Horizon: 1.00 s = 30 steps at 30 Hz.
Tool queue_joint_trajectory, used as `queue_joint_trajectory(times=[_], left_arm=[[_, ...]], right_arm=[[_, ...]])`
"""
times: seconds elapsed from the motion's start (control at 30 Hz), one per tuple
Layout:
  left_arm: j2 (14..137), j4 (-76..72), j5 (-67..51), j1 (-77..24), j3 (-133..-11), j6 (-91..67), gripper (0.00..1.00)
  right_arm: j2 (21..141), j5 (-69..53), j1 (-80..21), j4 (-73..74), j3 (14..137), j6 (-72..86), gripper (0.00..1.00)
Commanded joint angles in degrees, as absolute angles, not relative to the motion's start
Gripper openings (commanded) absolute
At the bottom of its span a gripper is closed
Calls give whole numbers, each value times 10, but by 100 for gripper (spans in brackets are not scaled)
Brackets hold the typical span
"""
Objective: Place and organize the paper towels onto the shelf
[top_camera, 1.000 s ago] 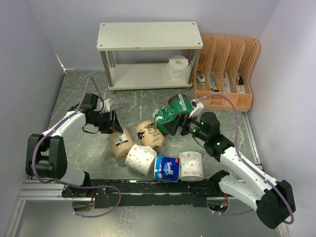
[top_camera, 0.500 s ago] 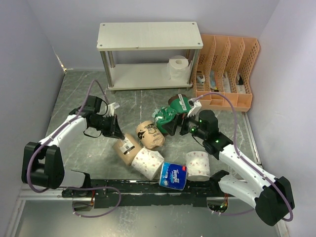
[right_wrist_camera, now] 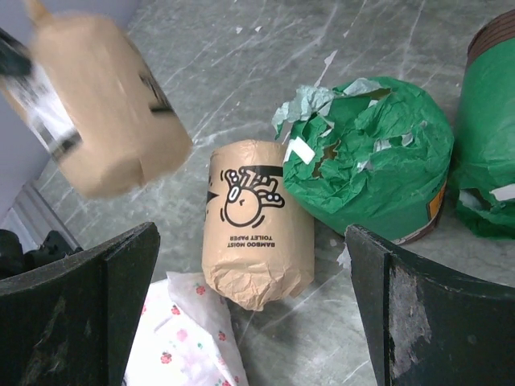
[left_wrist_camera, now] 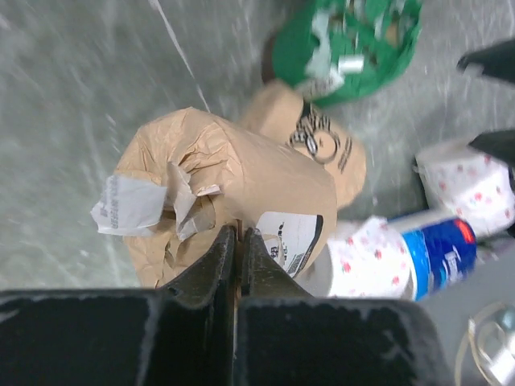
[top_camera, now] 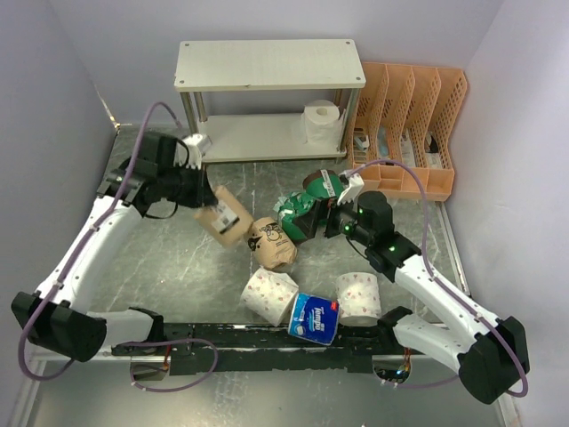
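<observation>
My left gripper [top_camera: 204, 197] is shut on the paper wrapping of a brown-wrapped roll [top_camera: 223, 216] and holds it above the floor, in front of the shelf [top_camera: 267, 64]. In the left wrist view the fingers [left_wrist_camera: 221, 256] pinch its wrapper [left_wrist_camera: 233, 173]. My right gripper [top_camera: 308, 224] is open and empty. It hovers over the second brown roll [right_wrist_camera: 256, 221], which lies beside a torn green roll [right_wrist_camera: 374, 165]. Another green roll [top_camera: 322, 188] stands behind. One white roll [top_camera: 322, 123] stands on the lower board.
A patterned white roll [top_camera: 268, 295], a blue-wrapped roll [top_camera: 313, 318] and another white roll [top_camera: 360, 298] lie near the front rail. An orange slotted organizer [top_camera: 409, 124] stands right of the shelf. Grey walls close in both sides.
My left arm has lifted the brown roll off the floor and carried it back toward the shelf. The front rolls shifted slightly. My right arm has barely moved.
</observation>
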State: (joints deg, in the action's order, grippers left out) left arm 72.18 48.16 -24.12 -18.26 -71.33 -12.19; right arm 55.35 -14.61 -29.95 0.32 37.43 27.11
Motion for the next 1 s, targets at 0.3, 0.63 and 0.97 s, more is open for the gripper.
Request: queue_joint_trajectory(times=[0.3, 0.63, 0.97], left_arm=[[858, 517, 103, -261, -1065, -28, 7], [935, 430, 352, -386, -1245, 153, 7], [899, 11, 549, -464, -1117, 570, 7]], right_arm=[[558, -94, -294, 29, 413, 252, 99], [564, -89, -291, 46, 425, 245, 99], [557, -95, -287, 41, 411, 251, 99]])
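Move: Ahead of the left hand, which already holds the brown paper roll off the table, is the upper shelf board. Its middle is about 29 cm farther out, 14 cm to the right and 7 cm higher. The panda-print roll lies some 14 cm right, 2 cm nearer and 17 cm below; the green roll about 21 cm right, 6 cm ahead, 17 cm below. From the right hand, the upper board's middle is roughly 29 cm ahead, 12 cm left, 9 cm up. Lifting the brown roll towards the upper shelf, the left hand rises about 27 cm and goes some 12 cm forward. The forward part comes in the first half, then it climbs almost straight up. The wrist swings the fingers up from slanting down and right until they point level and straight ahead. They keep their pinch on the roll's torn paper end. ##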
